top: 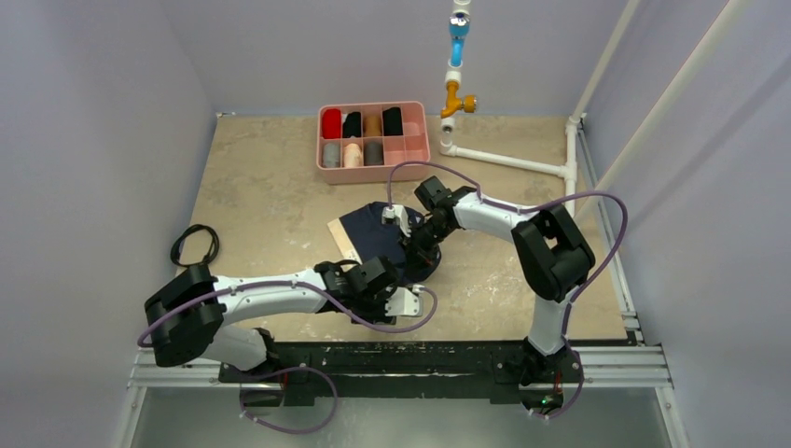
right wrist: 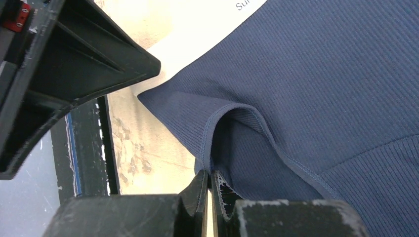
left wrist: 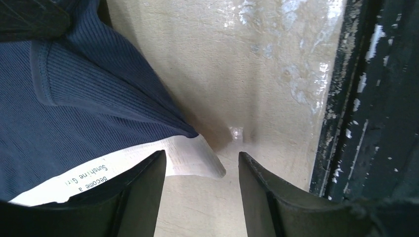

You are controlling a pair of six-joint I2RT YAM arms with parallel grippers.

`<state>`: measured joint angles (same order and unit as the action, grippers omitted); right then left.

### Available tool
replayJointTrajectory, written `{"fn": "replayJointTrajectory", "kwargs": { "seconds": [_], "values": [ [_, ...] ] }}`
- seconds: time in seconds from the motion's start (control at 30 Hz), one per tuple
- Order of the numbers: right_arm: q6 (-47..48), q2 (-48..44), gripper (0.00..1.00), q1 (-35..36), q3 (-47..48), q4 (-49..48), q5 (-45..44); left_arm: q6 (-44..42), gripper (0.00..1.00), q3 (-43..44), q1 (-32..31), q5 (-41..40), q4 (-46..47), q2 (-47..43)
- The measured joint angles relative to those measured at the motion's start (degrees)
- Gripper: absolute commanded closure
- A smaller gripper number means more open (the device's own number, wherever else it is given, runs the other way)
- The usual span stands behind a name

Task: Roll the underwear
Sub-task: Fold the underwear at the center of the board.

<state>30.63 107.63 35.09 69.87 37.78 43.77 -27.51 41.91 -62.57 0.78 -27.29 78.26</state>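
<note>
The navy underwear (top: 371, 231) lies flat mid-table, its cream band (top: 342, 241) on the left. My right gripper (top: 417, 254) is at its right edge. In the right wrist view the gripper (right wrist: 210, 174) is shut on a seamed edge of the ribbed navy fabric (right wrist: 316, 84). My left gripper (top: 403, 291) is at the garment's near left corner. In the left wrist view it (left wrist: 202, 160) is open, low over the table, with the corner of the cream band (left wrist: 192, 157) lying between its fingers (left wrist: 141, 197), untouched.
A pink compartment tray (top: 417, 149) holding several fabric rolls stands at the back. A white pipe (top: 508, 161) with blue and orange fittings runs at the back right. A black cable coil (top: 194, 245) lies at the left. The black base rail (left wrist: 375, 98) is just on the near side of my left gripper.
</note>
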Motion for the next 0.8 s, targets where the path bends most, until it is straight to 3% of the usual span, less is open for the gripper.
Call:
{"fn": "replayJointTrajectory", "kwargs": {
  "seconds": [0.1,0.37,0.8],
  "values": [
    [0.0,0.0,1.00,-0.2,0.0,0.0,0.5,0.2,0.57,0.0,-0.4,-1.6,0.6,1.3],
    [0.9,0.0,1.00,-0.3,0.0,1.2,1.0,1.0,1.00,0.1,-0.6,-4.0,1.3,2.9],
    [11.2,-5.4,1.00,-0.3,-2.4,13.2,5.4,0.9,1.00,3.6,-0.6,3.6,-4.0,-0.5]
  ]
}}
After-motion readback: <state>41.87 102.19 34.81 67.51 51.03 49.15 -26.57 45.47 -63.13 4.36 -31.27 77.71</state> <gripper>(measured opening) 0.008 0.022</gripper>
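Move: The underwear's near waistband corner lies between the left fingertips, about 1 cm ahead and 2 cm below. From the left hand, the cloth's middle is some 13 cm ahead and 2 cm right, and the table's near edge about 5 cm back, straight behind. From the right hand, which already holds the hem, the corner is about 8 cm back, 5 cm left and 2 cm lower. Left dips 1 cm, pinches the waistband corner and lifts about 2.5 cm; right draws its hem back about 5 cm, rising. ##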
